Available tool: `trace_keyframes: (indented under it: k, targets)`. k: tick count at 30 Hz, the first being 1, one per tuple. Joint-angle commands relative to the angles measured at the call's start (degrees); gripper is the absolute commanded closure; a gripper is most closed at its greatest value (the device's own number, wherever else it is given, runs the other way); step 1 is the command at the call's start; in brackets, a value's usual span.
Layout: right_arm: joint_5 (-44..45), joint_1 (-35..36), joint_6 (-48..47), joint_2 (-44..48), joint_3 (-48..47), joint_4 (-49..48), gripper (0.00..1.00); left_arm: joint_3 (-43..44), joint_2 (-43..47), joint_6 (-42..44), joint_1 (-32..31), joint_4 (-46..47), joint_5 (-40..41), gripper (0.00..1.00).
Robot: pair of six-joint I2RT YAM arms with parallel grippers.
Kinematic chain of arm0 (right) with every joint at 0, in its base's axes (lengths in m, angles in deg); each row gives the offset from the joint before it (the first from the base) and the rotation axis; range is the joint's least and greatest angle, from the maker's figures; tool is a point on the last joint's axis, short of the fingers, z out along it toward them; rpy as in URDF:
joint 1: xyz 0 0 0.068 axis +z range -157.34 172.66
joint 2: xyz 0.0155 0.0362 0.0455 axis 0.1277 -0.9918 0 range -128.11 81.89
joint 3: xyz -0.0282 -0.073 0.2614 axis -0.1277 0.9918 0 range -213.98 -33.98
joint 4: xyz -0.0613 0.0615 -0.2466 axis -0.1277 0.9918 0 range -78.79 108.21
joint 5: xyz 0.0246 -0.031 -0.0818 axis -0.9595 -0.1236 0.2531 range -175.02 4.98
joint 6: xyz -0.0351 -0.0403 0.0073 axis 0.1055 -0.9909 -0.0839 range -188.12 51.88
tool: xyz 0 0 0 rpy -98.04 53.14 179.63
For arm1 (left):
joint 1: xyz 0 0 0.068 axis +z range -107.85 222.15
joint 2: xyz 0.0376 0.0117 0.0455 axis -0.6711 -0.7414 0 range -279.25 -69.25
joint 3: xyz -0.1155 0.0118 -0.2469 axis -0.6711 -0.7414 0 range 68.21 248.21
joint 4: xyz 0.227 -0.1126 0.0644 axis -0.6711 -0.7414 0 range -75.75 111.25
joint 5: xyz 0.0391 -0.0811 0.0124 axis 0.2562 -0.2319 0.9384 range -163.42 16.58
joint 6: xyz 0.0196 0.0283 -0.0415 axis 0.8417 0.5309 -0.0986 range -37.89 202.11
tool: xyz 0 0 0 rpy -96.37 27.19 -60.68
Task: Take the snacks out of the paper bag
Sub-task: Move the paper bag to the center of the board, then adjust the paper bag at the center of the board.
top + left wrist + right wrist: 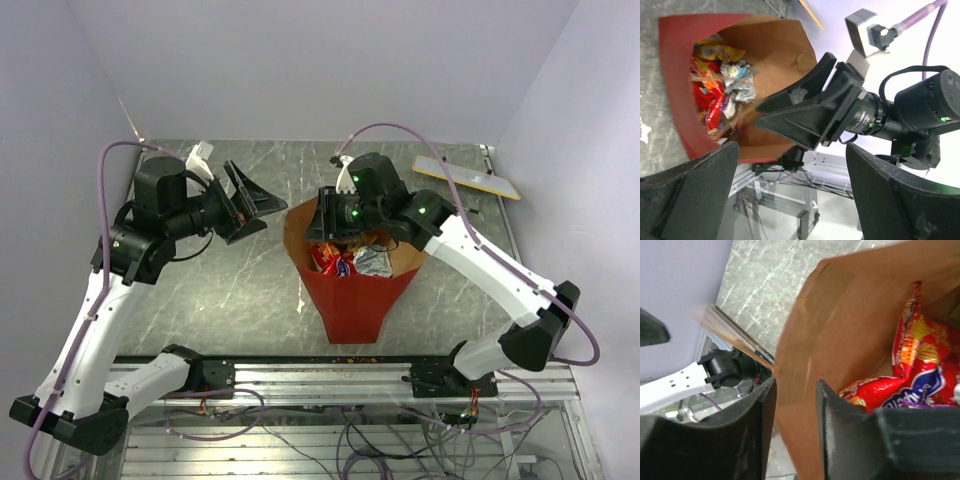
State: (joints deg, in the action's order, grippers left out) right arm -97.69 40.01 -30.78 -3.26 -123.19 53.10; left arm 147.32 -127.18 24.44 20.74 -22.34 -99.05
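The red paper bag [355, 300] stands on the marble table with its brown-lined mouth [775, 55] facing up. The snacks [345, 258] are piled inside it: a shiny red chip bag [920, 385] with a blue logo, and small yellow, orange and silver wrapped bars [720, 85]. My right gripper [796, 385] sits at the mouth's left rim [325, 215]. Its jaws stand a little apart, both fingers at the bag's mouth [840, 320]. My left gripper [270, 212] hovers left of the bag, wide open and empty [791, 150].
A long flat grey strip with a yellow edge [467, 177] lies at the back right. A small white block [200, 155] sits on my left arm's wrist. The metal rail [330, 372] runs along the table's near edge, with cables below.
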Motion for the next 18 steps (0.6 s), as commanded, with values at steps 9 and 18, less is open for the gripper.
trace_keyframes:
  k: [9,18]
  targets:
    - [11.8,-1.0,-13.1,9.9,-5.7,1.0,0.15,0.6,-2.3,1.1,-0.6,-2.0,-0.2,0.02]
    - [17.2,-1.7,-15.6,11.8,-5.8,-1.5,0.05,6.1,-3.3,7.8,-0.7,-19.4,9.1,0.04]
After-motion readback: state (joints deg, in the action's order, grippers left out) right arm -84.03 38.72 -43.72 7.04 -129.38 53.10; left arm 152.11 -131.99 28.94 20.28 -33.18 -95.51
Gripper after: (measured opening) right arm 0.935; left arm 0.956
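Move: The paper bag's middle lies about 8 cm right of the right hand, 2 cm back and roughly 15 cm below; this hand is at the bag's left rim and handle. Inside, the red snack packet is some 2 cm ahead, 3 cm right and 16 cm down, the silver packet about 1 cm ahead, 13 cm right and 17 cm down. From the left hand, the bag's middle is some 22 cm right, 1 cm back and 24 cm below. Finish spreading the right fingers, already parting, to nearly full width so the bag's left handle comes free, and lift that gripper about 10 cm, easing some 6 cm right over the bag's mouth. Swing its fingertips up and more forward by about 25 degrees. Meanwhile, lower the open left gripper about 3 cm beside the bag. ##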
